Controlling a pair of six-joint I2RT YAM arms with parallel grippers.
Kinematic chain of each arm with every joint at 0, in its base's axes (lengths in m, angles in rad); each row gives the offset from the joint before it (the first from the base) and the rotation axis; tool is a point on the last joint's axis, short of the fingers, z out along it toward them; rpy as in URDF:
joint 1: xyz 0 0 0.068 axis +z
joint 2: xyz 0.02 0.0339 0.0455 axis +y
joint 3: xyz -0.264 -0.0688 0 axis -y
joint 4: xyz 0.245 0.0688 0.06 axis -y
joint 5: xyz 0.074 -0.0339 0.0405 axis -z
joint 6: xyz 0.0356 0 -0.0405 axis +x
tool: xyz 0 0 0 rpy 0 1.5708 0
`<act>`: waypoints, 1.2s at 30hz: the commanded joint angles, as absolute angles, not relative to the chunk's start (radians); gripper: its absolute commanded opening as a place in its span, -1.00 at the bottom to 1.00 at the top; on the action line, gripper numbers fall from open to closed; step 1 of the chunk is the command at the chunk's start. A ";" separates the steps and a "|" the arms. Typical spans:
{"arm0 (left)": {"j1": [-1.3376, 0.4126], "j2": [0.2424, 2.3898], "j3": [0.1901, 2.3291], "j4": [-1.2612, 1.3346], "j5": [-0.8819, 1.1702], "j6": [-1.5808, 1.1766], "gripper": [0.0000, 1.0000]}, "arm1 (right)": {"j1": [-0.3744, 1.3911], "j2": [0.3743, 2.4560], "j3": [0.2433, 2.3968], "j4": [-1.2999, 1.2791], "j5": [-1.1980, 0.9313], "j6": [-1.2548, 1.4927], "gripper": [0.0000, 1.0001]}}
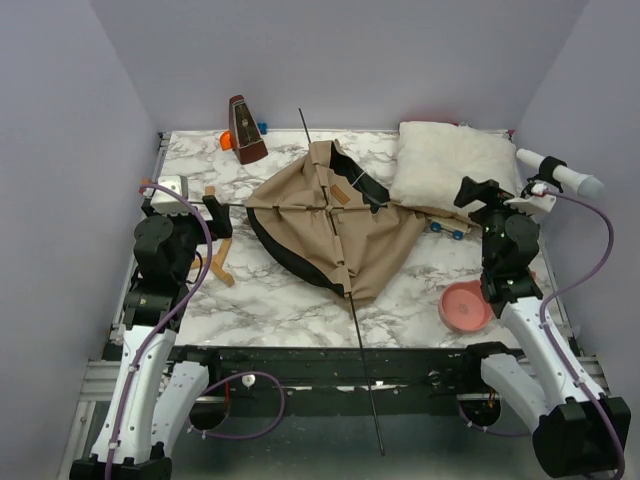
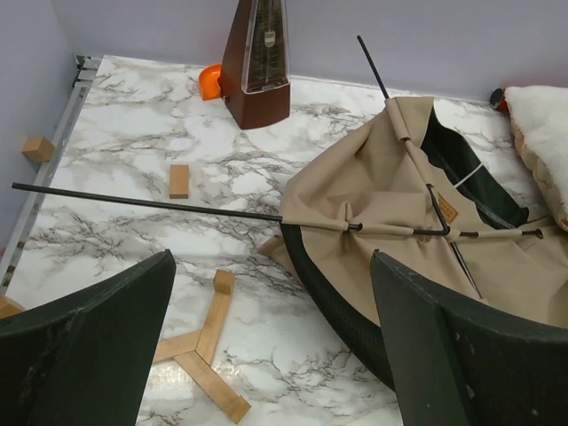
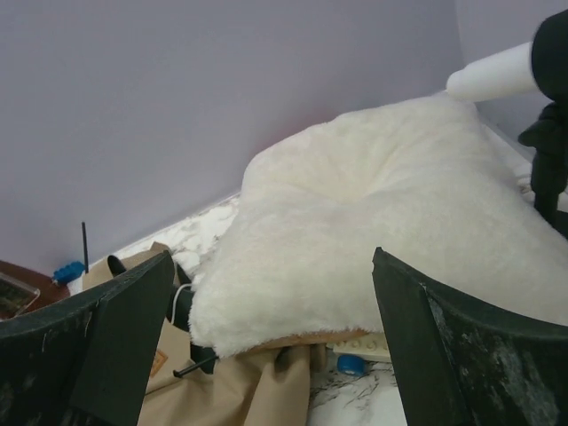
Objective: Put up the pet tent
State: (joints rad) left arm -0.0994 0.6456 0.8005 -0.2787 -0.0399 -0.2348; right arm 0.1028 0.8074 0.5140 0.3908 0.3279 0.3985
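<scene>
The pet tent [image 1: 330,225] lies collapsed and flat in the middle of the marble table, tan fabric with black lining and a small brown label [image 1: 342,194]. Two thin black poles [image 1: 352,290] cross over it; one runs past the table's front edge, the other points left toward my left gripper. In the left wrist view the tent [image 2: 399,222] lies ahead to the right. My left gripper [image 1: 205,212] is open and empty, left of the tent. My right gripper [image 1: 470,195] is open and empty, facing the white fluffy pillow [image 3: 382,240], whose edge rests on the tent's corner [image 3: 257,390].
A brown metronome [image 1: 245,130] and an orange item stand at the back left. Wooden pieces [image 2: 200,351] lie near my left gripper. A pink bowl [image 1: 466,306] sits at the front right. A small blue-wheeled toy [image 1: 445,229] lies by the pillow. A white cylinder [image 1: 560,173] is at the far right.
</scene>
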 commanded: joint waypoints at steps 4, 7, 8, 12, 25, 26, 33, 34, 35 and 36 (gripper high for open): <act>-0.095 0.661 0.838 -0.286 -0.005 -0.256 0.97 | 0.100 0.950 0.702 0.240 0.044 0.477 1.00; -0.097 0.676 0.843 -0.294 -0.018 -0.261 0.97 | 0.148 1.072 0.784 0.203 -0.052 0.525 1.00; -0.097 0.678 0.841 -0.294 -0.024 -0.263 0.98 | 0.193 1.109 0.819 0.181 -0.032 0.517 1.00; -0.099 0.690 0.838 -0.305 -0.044 -0.261 0.97 | 0.373 1.281 0.964 0.086 0.060 0.469 1.00; -0.100 0.705 0.826 -0.298 0.026 -0.259 0.98 | 0.606 1.738 1.356 -0.112 0.030 0.417 0.63; -0.100 0.707 0.825 -0.298 0.025 -0.259 0.97 | 0.617 1.766 1.383 -0.116 0.028 0.413 0.58; -0.100 0.724 0.828 -0.299 0.047 -0.261 0.97 | 0.643 1.967 1.545 -0.136 0.060 0.373 0.32; -0.100 0.728 0.831 -0.301 0.050 -0.261 0.97 | 0.642 1.989 1.569 -0.145 0.074 0.366 0.30; -0.100 0.730 0.832 -0.302 0.053 -0.262 0.98 | 0.642 2.011 1.588 -0.155 0.092 0.362 0.23; -0.100 0.731 0.831 -0.300 0.056 -0.262 0.98 | 0.643 2.030 1.603 -0.168 0.109 0.360 0.21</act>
State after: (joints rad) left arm -0.0994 0.7242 0.8139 -0.2886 0.0151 -0.2558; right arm 0.6411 1.9606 1.5246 -0.1009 0.0532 0.3950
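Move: Low to the right hand's left lies the crossing of the tent's poles, about 34 cm to the left, 10 cm ahead and 20 cm below. The tent's label patch is some 3 cm farther out than the crossing and 3 cm to its right. The white cushion stands about 18 cm straight ahead of the right hand, the blue toy car 5 cm ahead and 2 cm left. From the left hand, the crossing is roughly 16 cm ahead and 23 cm right. Swinging quickly across to its left, some 35 cm, the right hand passes over the tent to the crossing of the poles, also reaching about 10 cm forward and, after a small rise, sinking some 13 cm. It turns counter-clockwise and tips its fingers down by 35 degrees or more, and these close from wide open to about two thirds; no contact can be seen. ##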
